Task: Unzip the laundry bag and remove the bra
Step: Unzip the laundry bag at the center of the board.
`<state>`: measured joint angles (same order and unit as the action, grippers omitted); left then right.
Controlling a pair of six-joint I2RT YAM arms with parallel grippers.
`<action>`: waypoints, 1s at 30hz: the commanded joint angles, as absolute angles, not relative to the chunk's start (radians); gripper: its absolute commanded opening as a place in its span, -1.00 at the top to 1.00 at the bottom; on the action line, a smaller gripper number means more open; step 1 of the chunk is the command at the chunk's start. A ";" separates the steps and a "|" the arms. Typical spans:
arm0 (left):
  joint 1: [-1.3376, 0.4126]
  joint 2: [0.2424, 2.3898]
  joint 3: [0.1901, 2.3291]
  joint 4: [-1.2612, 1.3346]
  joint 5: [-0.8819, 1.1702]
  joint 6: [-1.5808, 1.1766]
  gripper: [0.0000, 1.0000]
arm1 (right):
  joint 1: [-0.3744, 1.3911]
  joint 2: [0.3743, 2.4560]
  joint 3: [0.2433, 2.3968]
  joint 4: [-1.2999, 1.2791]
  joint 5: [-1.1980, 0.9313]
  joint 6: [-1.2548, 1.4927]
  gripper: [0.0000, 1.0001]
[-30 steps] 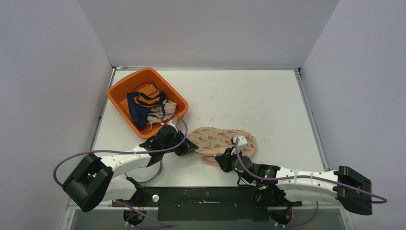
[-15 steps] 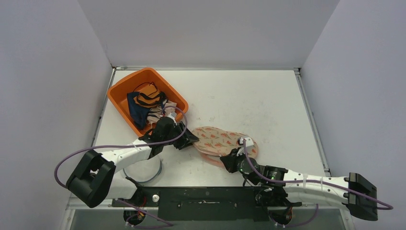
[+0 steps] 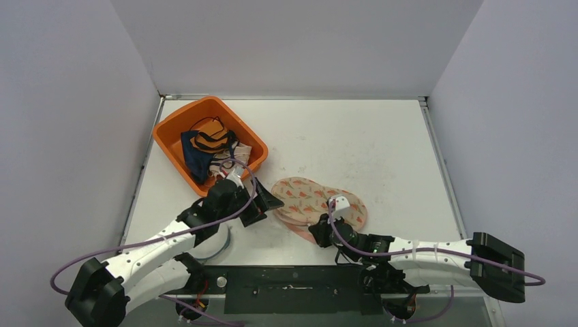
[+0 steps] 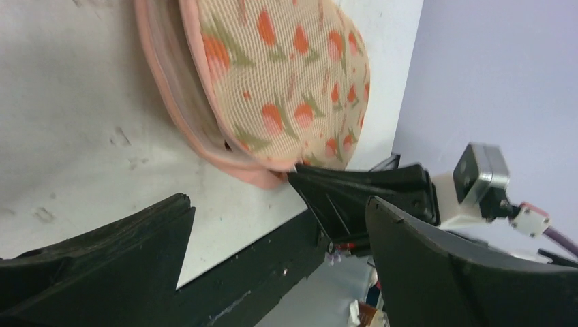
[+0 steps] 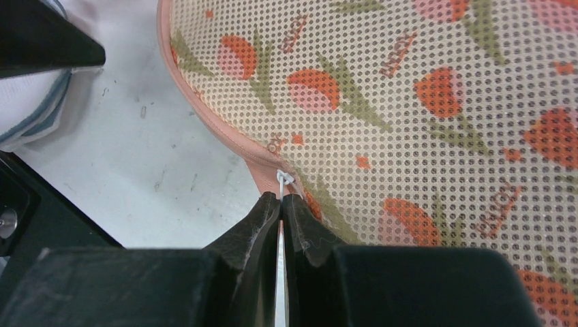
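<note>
The laundry bag (image 3: 317, 201) is a flat mesh pouch with orange tulips and pink trim, lying on the white table in front of the arms. It also shows in the upper middle of the left wrist view (image 4: 286, 88) and fills much of the right wrist view (image 5: 409, 102). My right gripper (image 3: 319, 231) is at the bag's near edge, shut (image 5: 281, 199) on the white zipper pull (image 5: 283, 180). My left gripper (image 3: 262, 208) stands open just off the bag's left end, with nothing between its fingers (image 4: 278, 204). The bra is hidden.
An orange bin (image 3: 170, 133) holding orange, black and blue garments stands at the back left, close behind the left gripper. A white round object (image 3: 213, 242) lies under the left forearm. The black mounting rail (image 3: 293, 279) runs along the table's near edge.
The left gripper has opened and let go of the bag's left end, drawing back slightly. The right gripper stays shut at the bag's near edge, which has shifted a little.
</note>
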<state>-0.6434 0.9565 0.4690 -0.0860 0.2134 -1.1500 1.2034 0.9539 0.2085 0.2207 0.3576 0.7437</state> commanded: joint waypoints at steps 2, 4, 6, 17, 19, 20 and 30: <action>-0.780 0.938 0.443 -0.068 0.140 -1.262 -0.92 | 1.187 1.060 0.295 0.380 0.307 0.688 0.90; -0.809 0.971 0.448 -0.026 0.131 -1.281 -0.92 | 1.184 1.088 0.315 0.391 0.296 0.679 0.90; -0.833 1.013 0.457 0.026 0.128 -1.292 -0.92 | 1.184 1.104 0.328 0.396 0.288 0.671 0.90; -0.845 1.284 0.576 0.088 0.016 -1.279 -0.99 | 1.190 1.067 0.307 0.368 0.285 0.680 0.89; -0.840 1.320 0.599 0.097 0.008 -1.279 -0.92 | 1.192 1.051 0.296 0.359 0.287 0.686 0.90; -0.838 1.340 0.612 0.098 0.008 -1.276 -0.85 | 1.192 1.043 0.291 0.356 0.288 0.687 0.90; -0.819 1.411 0.626 0.141 -0.010 -1.281 0.55 | 1.198 0.982 0.266 0.318 0.294 0.700 0.89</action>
<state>-0.8291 1.4113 0.6048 0.0753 0.0235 -1.2819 1.1919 1.0180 0.2768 0.3046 0.2867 0.6910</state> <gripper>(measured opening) 0.366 0.060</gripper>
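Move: Some 7 cm to the left hand's right, 1 cm back and 8 cm below lies the near-left zip edge of the laundry bag, its target. The zip pull, already pinched in the right fingers, is about 12 cm right, 5 cm back and 7 cm below the left hand; the orange bin stands roughly 20 cm ahead, 21 cm left and 8 cm lower. From the right hand, that edge spot is about 4 cm ahead, 5 cm left and 1 cm lower. Looping in on the bag's near-left zip edge, the wide-open left hand first draws back some 4 cm, heading right, sinks about 6 cm, then pushes forward so its fingers straddle the edge, and closes to roughly a third. The right hand keeps its pinch on the zip pull, bringing it about 3 cm left and then up. ##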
